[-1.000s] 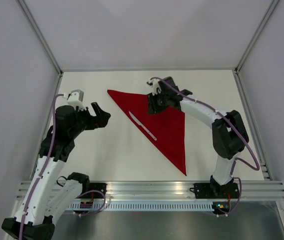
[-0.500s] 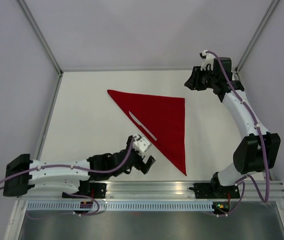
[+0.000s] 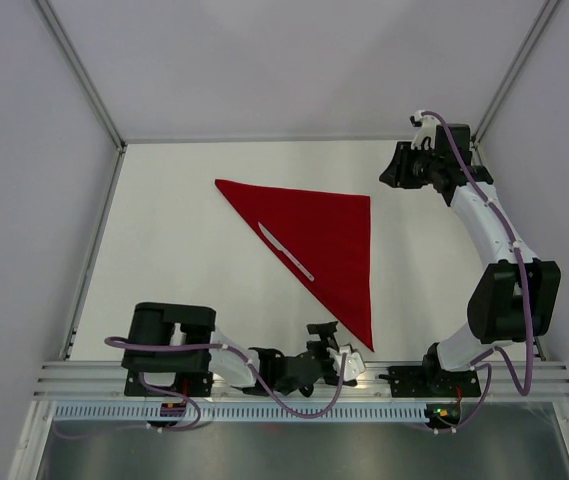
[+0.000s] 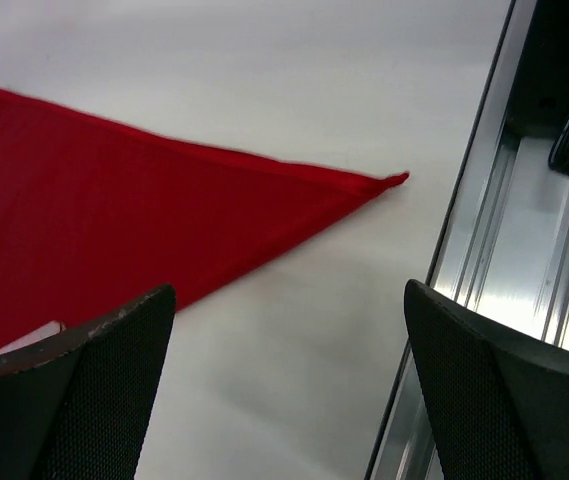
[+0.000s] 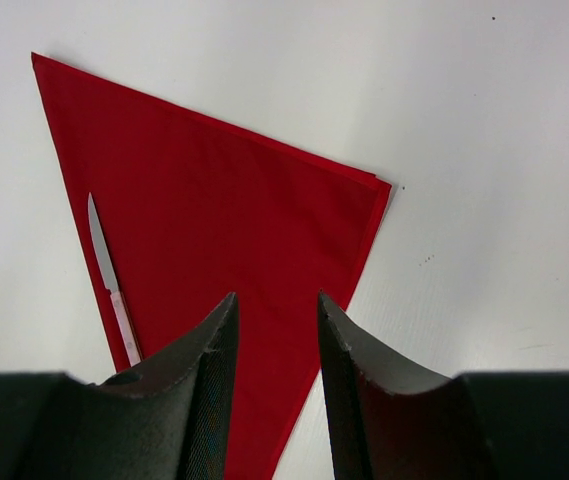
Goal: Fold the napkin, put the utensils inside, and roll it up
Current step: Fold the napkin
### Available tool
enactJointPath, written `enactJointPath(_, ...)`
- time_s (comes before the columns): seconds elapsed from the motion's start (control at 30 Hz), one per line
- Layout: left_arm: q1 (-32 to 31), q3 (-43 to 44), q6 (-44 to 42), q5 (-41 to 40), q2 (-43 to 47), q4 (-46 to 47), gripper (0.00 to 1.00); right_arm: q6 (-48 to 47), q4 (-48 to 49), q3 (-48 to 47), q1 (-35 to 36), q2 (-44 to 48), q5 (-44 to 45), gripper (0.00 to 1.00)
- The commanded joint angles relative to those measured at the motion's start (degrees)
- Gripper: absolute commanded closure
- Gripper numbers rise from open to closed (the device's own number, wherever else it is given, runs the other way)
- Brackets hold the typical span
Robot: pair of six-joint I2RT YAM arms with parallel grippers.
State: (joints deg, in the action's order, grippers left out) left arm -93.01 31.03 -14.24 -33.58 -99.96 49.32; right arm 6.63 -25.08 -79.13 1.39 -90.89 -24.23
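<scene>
The red napkin (image 3: 334,240) lies flat, folded into a triangle, with its near corner (image 4: 392,180) pointing at the front rail. The utensil, a thin pale knife (image 3: 286,251), lies on the napkin along its slanted left edge; the right wrist view shows the knife (image 5: 110,282) there too. My left gripper (image 3: 320,338) hangs low beside the napkin's near corner, wide open, with only bare table between its fingers (image 4: 94,390). My right gripper (image 3: 391,165) is raised at the back right, off the cloth. Its fingers (image 5: 214,380) stand partly apart and hold nothing.
A metal rail (image 3: 304,375) runs along the table's front edge, and in the left wrist view the rail (image 4: 524,260) is right beside the left gripper. The left arm lies folded low along it. Frame posts (image 3: 94,95) and side walls bound the table.
The left arm swung from the table's left side down to the front rail, ending by the napkin's near corner. The right arm lifted off the napkin to the back right.
</scene>
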Motion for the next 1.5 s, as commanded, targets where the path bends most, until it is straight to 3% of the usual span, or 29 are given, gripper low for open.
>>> enactJointPath(0.0,-0.6,5.3,-5.8,3.3,-3.7,11.7,0.02,0.7,0.8,0.6,-0.4,1.9,-0.6,0.58)
enactJointPath(0.53,-0.9,11.7,-7.7,7.7,-11.6,2.6,0.23,1.0,1.4,1.3,-0.9,1.8,-0.7,0.59)
enactJointPath(1.47,0.1,15.6,-11.0,4.2,-18.6,3.3,0.53,1.7,1.7,1.5,-1.0,1.9,-1.6,0.61)
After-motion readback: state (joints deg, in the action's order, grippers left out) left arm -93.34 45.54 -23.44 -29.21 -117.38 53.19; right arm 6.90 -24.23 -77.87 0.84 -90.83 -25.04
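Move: The napkin's near corner lies about 8 cm to the left hand's right, 2 cm back and 4 cm below it. The knife's middle is some 20 cm ahead and 12 cm to the left of that hand, the table's near edge about 4 cm straight back, both likewise 4 cm lower. From the waiting right hand, the same corner is about 36 cm back, 6 cm left and 20 cm down. The left hand slides about 7 cm right, then sinks some 3 cm, half-closing its fingers around the napkin's near corner. ##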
